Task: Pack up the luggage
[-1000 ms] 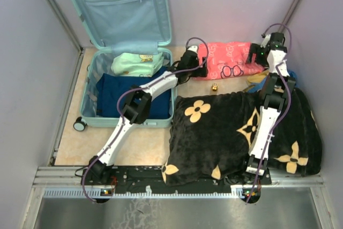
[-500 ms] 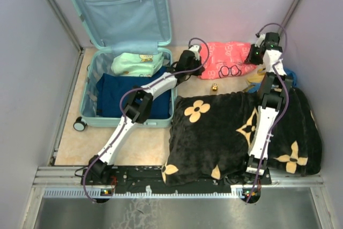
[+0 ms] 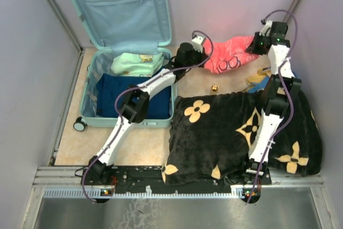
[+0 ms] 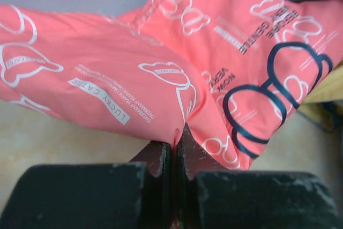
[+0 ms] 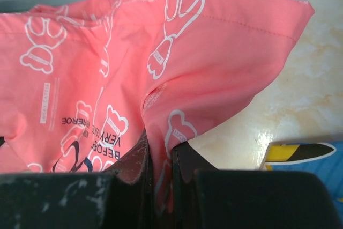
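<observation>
The mint-blue luggage [image 3: 88, 76] lies open at the back left, its lid [image 3: 123, 4] propped against the wall. Inside it are a folded navy cloth [image 3: 115, 97] and a pale green garment [image 3: 136, 64]. A coral-pink printed garment [image 3: 228, 52] hangs stretched between both grippers above the floor at the back. My left gripper [image 3: 199, 43] is shut on its left edge; the pink garment [image 4: 134, 79] is pinched between the fingers [image 4: 161, 159]. My right gripper [image 3: 256, 44] is shut on its right end, a fold of the pink garment [image 5: 177, 68] between its pads [image 5: 185, 156].
A black blanket with tan flowers [image 3: 214, 132] covers the floor at the front right, under the right arm. A small gold object [image 3: 215, 86] lies on the beige floor behind it. Blue and yellow items [image 3: 257, 81] sit by the right arm. Grey walls close in both sides.
Both grippers closed on the pink garment and lifted it; it went from lying flat to hanging stretched between them. The left gripper moved slightly up and back.
</observation>
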### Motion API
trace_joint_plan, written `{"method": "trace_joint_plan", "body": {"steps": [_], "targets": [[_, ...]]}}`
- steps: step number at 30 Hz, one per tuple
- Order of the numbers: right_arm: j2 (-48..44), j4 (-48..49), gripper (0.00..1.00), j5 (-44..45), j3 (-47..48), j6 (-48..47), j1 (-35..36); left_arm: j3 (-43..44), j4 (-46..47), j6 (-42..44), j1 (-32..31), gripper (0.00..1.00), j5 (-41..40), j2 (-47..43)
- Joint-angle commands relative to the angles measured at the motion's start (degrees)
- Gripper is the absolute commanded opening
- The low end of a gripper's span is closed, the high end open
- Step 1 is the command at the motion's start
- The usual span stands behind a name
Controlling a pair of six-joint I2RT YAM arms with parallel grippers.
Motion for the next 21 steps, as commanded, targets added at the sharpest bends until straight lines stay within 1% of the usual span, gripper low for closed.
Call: {"method": "trace_joint_plan", "body": {"steps": [1, 5, 8, 15, 17, 21], "targets": [[-10.2, 5.3, 0.0, -1.8, -1.2, 2.0, 0.2, 0.3, 9.4, 3.9, 0.1, 0.0, 2.5, -8.6], [-15.0, 7.2, 0.0, -2.0, -3.2, 3.3, -0.1, -0.7, 10.7, 5.6, 0.2, 0.0, 3.5, -11.9], [-19.0, 9.9, 0.0, -3.5, -5.5, 4.9, 0.0, -3.9, 11.5, 6.4, 0.7, 0.0, 5.0, -16.0], [-29.6, 17.8, 0.0, -6.4, -13.5, 10.9, 1.3, -20.3, 12.8, 8.6, 4.3, 0.0, 9.7, -31.8], [-32.4, 20.3, 0.0, -6.7, -16.3, 12.2, 2.9, -25.4, 12.6, 8.7, 5.8, 0.0, 11.5, -36.7], [-38.5, 24.1, 0.0, -6.3, -21.4, 12.9, 8.4, -36.9, 11.9, 9.4, 9.1, 0.0, 14.8, -47.1]]}}
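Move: The open suitcase, where the held pink cloth is to go, has its middle about 35 cm left of the left hand, 10 cm back and slightly lower; from the right hand it is about 56 cm left and 16 cm back. Inside, the green cloth lies some 30 cm left of the left hand, nearly level with it. The small gold figure sits 4 cm right of the left hand, 12 cm back and 9 cm below. Straight up at first, then curving left towards the suitcase and a little back, both hands raise the pink cloth together by roughly 20 cm, the left hand shifting some 10 cm leftward and the right hand about 7. Both wrists tip their fingers upward by around 20 degrees while the shut fingers keep their pinch on the cloth's two ends. ##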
